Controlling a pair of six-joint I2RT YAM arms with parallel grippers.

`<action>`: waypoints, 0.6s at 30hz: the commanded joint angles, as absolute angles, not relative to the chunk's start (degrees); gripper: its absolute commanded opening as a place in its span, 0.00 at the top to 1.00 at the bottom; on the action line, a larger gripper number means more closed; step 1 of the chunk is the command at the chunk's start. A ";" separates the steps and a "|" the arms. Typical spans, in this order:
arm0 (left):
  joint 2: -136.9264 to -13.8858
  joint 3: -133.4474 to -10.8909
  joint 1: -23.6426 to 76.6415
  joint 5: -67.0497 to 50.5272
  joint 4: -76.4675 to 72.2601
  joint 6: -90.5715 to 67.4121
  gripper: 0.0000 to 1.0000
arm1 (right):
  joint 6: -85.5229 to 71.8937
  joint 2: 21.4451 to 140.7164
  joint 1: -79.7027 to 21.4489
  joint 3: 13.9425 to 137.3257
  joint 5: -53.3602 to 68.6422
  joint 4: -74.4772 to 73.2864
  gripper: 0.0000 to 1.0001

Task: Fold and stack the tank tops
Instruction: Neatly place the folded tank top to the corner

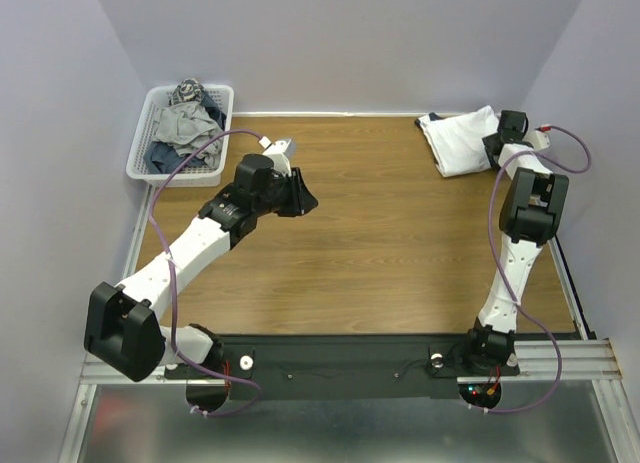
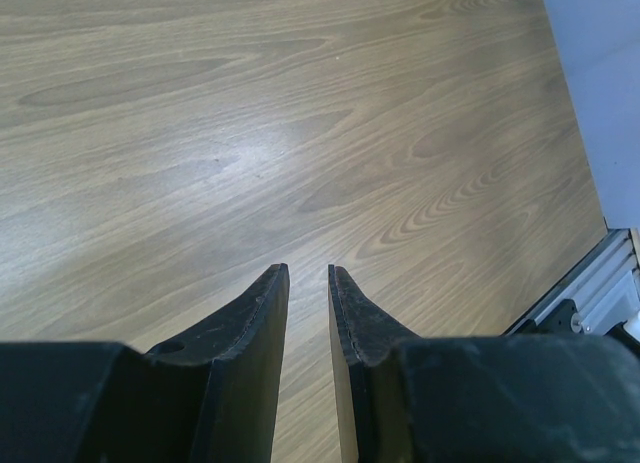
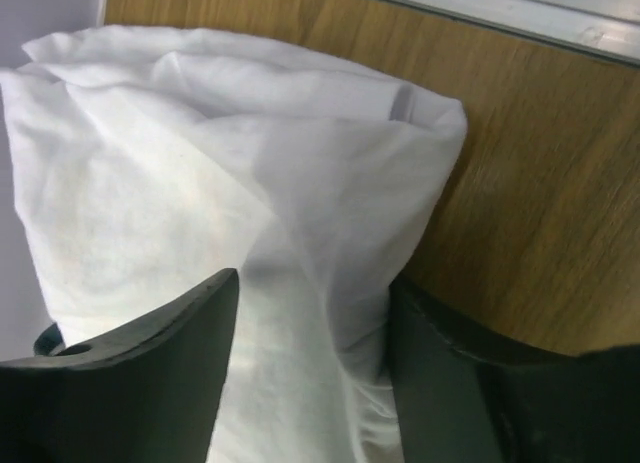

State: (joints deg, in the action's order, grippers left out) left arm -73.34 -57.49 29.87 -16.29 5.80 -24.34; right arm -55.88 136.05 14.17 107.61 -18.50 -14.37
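Note:
A folded white tank top (image 1: 458,141) lies at the table's far right corner. My right gripper (image 1: 497,149) is down on its near right edge. In the right wrist view the white cloth (image 3: 220,163) fills the space between the jaws of the right gripper (image 3: 312,283), which stand wide apart and open; the right finger (image 3: 440,373) touches a fold. My left gripper (image 1: 300,198) hovers over bare wood left of centre. In its wrist view the left gripper (image 2: 308,273) shows a narrow gap with nothing in it.
A white mesh basket (image 1: 140,155) at the far left corner holds several crumpled grey and dark garments (image 1: 186,121). Walls close the table at the back and sides. A metal rail (image 2: 590,283) runs along the table's edge.

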 commanded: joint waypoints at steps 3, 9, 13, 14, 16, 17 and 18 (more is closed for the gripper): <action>-71.81 -57.48 29.71 -16.88 3.69 -23.91 0.66 | -55.20 130.80 13.80 100.04 -15.03 -20.74 0.31; -71.28 -58.45 29.53 -16.44 4.39 -24.17 0.66 | -54.58 124.55 13.80 93.70 -15.73 -20.48 0.16; -70.66 -58.88 29.27 -15.73 5.27 -24.26 0.66 | -53.88 121.56 13.80 90.62 -15.21 -20.48 0.14; -70.40 -59.06 29.09 -15.30 5.36 -24.26 0.66 | -53.18 120.33 13.80 89.57 -15.29 -20.48 0.13; -70.14 -59.41 28.83 -15.12 6.15 -24.26 0.66 | -52.13 119.62 13.80 89.12 -17.22 -20.48 0.00; -69.79 -59.68 28.65 -14.94 6.33 -24.26 0.66 | -50.38 119.79 13.89 89.38 -17.57 -20.48 0.00; -69.52 -59.76 28.57 -14.77 6.42 -24.43 0.66 | -49.84 120.58 14.23 90.43 -17.40 -20.57 0.00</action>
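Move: The right hand is at the folded tank top's near edge, its fingers already more than half open around it; the top's middle lies about 8 cm ahead, 10 cm left and 3 cm below. The table's far right corner is roughly 16 cm ahead and 8 cm right, and the table's right edge is some 12 cm right, level with the hand. From the left hand, the tank top is about 36 cm ahead, 54 cm right and 25 cm lower. Draw the right gripper back from the far right corner by about 8 cm, drifting some 3 cm left and staying low at nearly the same height. Spread the already parted fingers to fully wide as you go, freeing the tank top's near edge, and let the wrist tip slightly further down. ##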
